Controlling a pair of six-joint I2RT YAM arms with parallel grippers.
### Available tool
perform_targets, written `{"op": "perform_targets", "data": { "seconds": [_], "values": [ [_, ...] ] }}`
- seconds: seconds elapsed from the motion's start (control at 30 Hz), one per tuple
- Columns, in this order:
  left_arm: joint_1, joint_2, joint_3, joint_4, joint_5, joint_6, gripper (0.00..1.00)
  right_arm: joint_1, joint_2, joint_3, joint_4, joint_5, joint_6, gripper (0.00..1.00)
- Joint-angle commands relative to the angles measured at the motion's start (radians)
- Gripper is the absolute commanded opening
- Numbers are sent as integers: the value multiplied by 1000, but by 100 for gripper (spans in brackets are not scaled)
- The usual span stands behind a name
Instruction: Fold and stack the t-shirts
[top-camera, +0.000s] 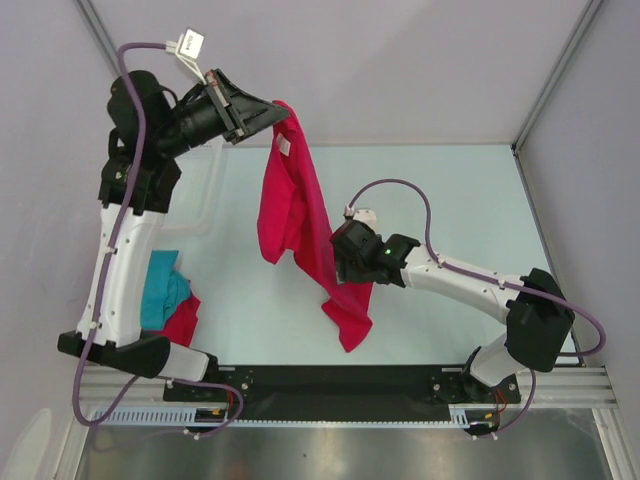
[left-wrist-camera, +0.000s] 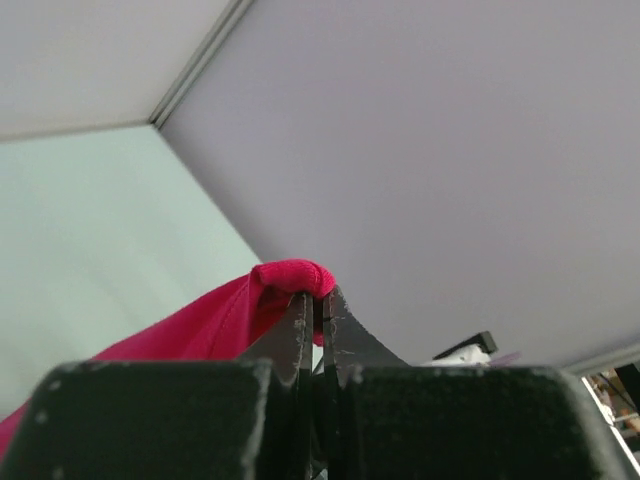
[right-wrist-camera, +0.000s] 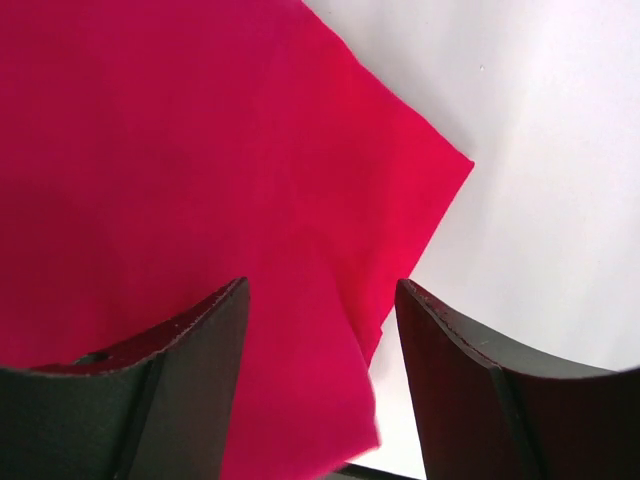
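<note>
A large crimson t-shirt (top-camera: 295, 210) hangs in the air from its top edge, and its lower end (top-camera: 348, 315) reaches the table. My left gripper (top-camera: 268, 112) is raised high at the back left and is shut on that top edge. The left wrist view shows the cloth's bunched hem (left-wrist-camera: 292, 274) pinched between the closed fingertips of the left gripper (left-wrist-camera: 320, 297). My right gripper (top-camera: 345, 268) is at the shirt's lower right part, open. In the right wrist view the right gripper (right-wrist-camera: 320, 290) has its fingers wide apart over the crimson t-shirt (right-wrist-camera: 180, 150). They grip nothing.
A teal t-shirt (top-camera: 163, 288) and a red t-shirt (top-camera: 184, 322) lie piled at the table's left edge, beside the left arm. The pale table (top-camera: 450, 210) is walled at the back and sides. A black rail (top-camera: 330, 380) runs along the near edge.
</note>
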Motion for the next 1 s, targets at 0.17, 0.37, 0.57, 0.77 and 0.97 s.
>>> {"op": "perform_targets", "data": {
  "seconds": [0.17,0.37,0.57,0.77,0.97],
  "values": [
    [178,26,-116,-2,40,1,0,6,3,13,38,9,-1,66],
    [266,6,-194,-42,22,56,0,29,18,7,41,5,14,66],
    [347,-4,-231,-62,23,87,0,95,49,-31,61,5,51,66],
    [379,-4,-255,-67,29,98,0,184,102,-73,107,-21,116,66],
    [407,-8,-284,-67,37,105,0,328,182,-69,74,-2,184,66]
  ]
}}
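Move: High over the table, the left hand holds the red t-shirt by its collar. The open table it is heading over lies about 10 cm ahead, 12 cm to its left and 55 cm below. The basket is some 19 cm ahead and 31 cm left, the folded pile about 5 cm back and 30 cm left, both roughly 50 cm down. For the right hand, the t-shirt's trailing lower tip is about 10 cm straight back and 11 cm below. Still pinching the collar, the left hand sinks about 14 cm while swinging left and forward in similar measure, quick at first and then easing, its fingers tipping down and turning counter-clockwise some 20 degrees each. The right hand waits briefly, then speeds back and down with some leftward travel, about 12 cm in all, bringing its open fingers to the t-shirt's lower tip without closing. ##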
